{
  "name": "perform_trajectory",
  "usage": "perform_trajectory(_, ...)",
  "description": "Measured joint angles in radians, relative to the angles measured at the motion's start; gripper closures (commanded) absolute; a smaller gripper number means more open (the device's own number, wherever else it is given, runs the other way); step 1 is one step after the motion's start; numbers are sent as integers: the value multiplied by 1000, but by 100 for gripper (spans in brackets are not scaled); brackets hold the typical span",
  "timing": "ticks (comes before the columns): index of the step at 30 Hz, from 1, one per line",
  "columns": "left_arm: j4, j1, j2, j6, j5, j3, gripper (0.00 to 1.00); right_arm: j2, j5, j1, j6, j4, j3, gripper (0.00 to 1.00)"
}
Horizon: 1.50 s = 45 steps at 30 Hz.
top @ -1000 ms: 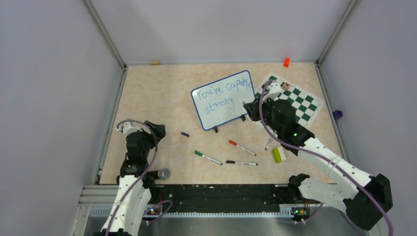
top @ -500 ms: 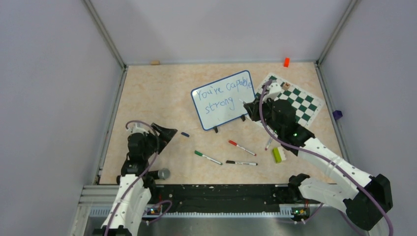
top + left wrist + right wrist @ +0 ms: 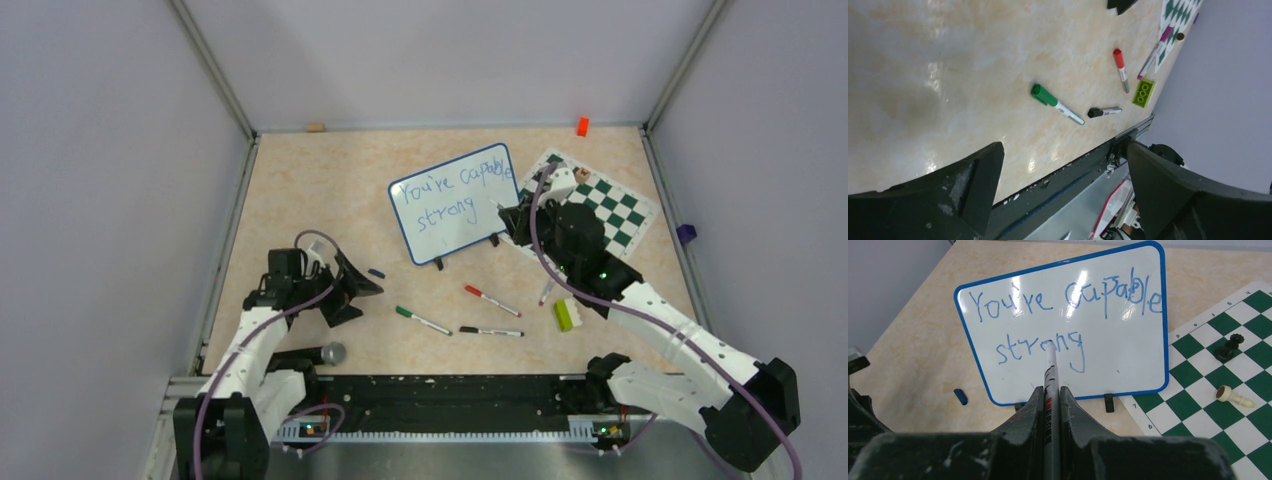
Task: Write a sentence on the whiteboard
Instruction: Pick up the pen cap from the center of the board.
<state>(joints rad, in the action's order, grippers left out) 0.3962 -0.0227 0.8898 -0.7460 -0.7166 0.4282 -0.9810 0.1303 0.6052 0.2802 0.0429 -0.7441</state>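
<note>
The whiteboard (image 3: 455,203) stands tilted on two black feet at the table's middle back, and in the right wrist view the whiteboard (image 3: 1108,355) fills the upper part. The sentence (image 3: 1065,302) reads "You're capable" with "strong" beneath, in blue. My right gripper (image 3: 1050,390) is shut on a grey marker (image 3: 1050,367) whose tip points at the word "strong"; whether it touches the board I cannot tell. From above, the right gripper (image 3: 510,218) sits at the board's right edge. My left gripper (image 3: 355,290) is open and holds nothing, low over the table left of the loose pens.
A green marker (image 3: 423,320), red marker (image 3: 491,300) and black marker (image 3: 490,331) lie in front of the board. A blue cap (image 3: 376,272) lies by the left gripper. A green brick (image 3: 564,315) and the chess mat (image 3: 610,210) with pieces are on the right.
My left arm has reached out and swung its open gripper to the right, toward the blue cap and pens. The right gripper with the marker has hardly moved.
</note>
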Motion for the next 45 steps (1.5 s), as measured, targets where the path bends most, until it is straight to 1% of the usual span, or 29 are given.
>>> perform_trajectory(1,47,1,16,23,-3,7,1,3,3,0,0,0,0,100)
perform_trajectory(2,135,4,39,62,6,31,1,7,7,0,-1,-1,0,100)
perform_trajectory(4,321,7,94,136,58,126,1,16,11,0,-4,-1,0,100)
perform_trajectory(5,385,8,108,163,83,180,1,21,14,0,-7,-1,0,100)
perform_trajectory(7,465,8,105,199,117,297,2,28,18,0,-8,-1,0,100)
perform_trajectory(8,477,8,92,203,129,343,2,29,18,0,-8,-1,0,100)
perform_trajectory(10,470,8,49,179,177,410,2,29,18,-1,-8,-1,0,100)
perform_trajectory(11,459,8,15,143,214,425,1,29,18,-2,-8,-2,0,100)
perform_trajectory(12,444,8,-15,113,239,416,4,30,18,-3,-8,-1,0,100)
perform_trajectory(13,387,7,-61,68,256,367,7,30,17,-5,-7,-1,0,100)
perform_trajectory(14,352,6,-94,35,264,315,8,30,17,-6,-7,-1,0,100)
perform_trajectory(15,310,5,-124,-5,266,249,12,30,16,-6,-7,-1,0,100)
perform_trajectory(16,280,6,-133,-47,266,188,17,30,15,-6,-7,-1,0,100)
perform_trajectory(17,259,7,-119,-91,273,135,18,30,12,-6,-7,-1,0,100)
perform_trajectory(19,253,20,-40,-174,306,92,19,30,7,-6,-7,-1,0,100)
perform_trajectory(21,248,45,43,-225,351,105,20,30,6,-6,-6,-1,0,100)
perform_trajectory(22,253,66,87,-251,377,128,21,30,6,-6,-6,-1,0,100)
perform_trajectory(24,258,115,176,-300,439,198,29,30,3,-6,-6,-1,0,100)
perform_trajectory(25,261,141,216,-326,473,238,30,30,3,-6,-6,-1,0,100)
perform_trajectory(28,258,200,344,-406,545,364,30,30,2,-6,-6,-1,0,100)
perform_trajectory(32,257,235,490,-490,617,465,30,30,3,-6,-6,-1,0,100)
perform_trajectory(36,299,255,600,-542,687,549,33,30,7,-7,-7,-1,0,100)
perform_trajectory(40,333,272,678,-566,746,632,36,31,8,-8,-7,-2,0,100)
perform_trajectory(45,349,291,732,-597,784,651,38,31,8,-8,-6,-2,0,100)
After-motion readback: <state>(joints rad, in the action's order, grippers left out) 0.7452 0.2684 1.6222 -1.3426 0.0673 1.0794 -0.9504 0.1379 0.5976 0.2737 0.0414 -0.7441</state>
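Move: The blue pen cap lies on the table about 12 cm ahead of my left hand, neither left nor right of it, and some 10 cm below. The green marker lies nearly level with that hand and about 11 cm to its right, while the middle of the whiteboard is around 27 cm ahead and 18 cm right. From my right hand, still holding its pen, the cap is roughly 28 cm left, about level, and 24 cm down. I first bob my left hand back a little, up about 8 cm and down again, then carry it forward some 11 cm towards the blue cap, ending about 4 cm lower than I began. Meanwhile I swing the wrist counter-clockwise and tip it, roughly 50 degrees in all, until the fingers point nearly straight down, and narrow them from wide open to about two thirds, touching nothing. ##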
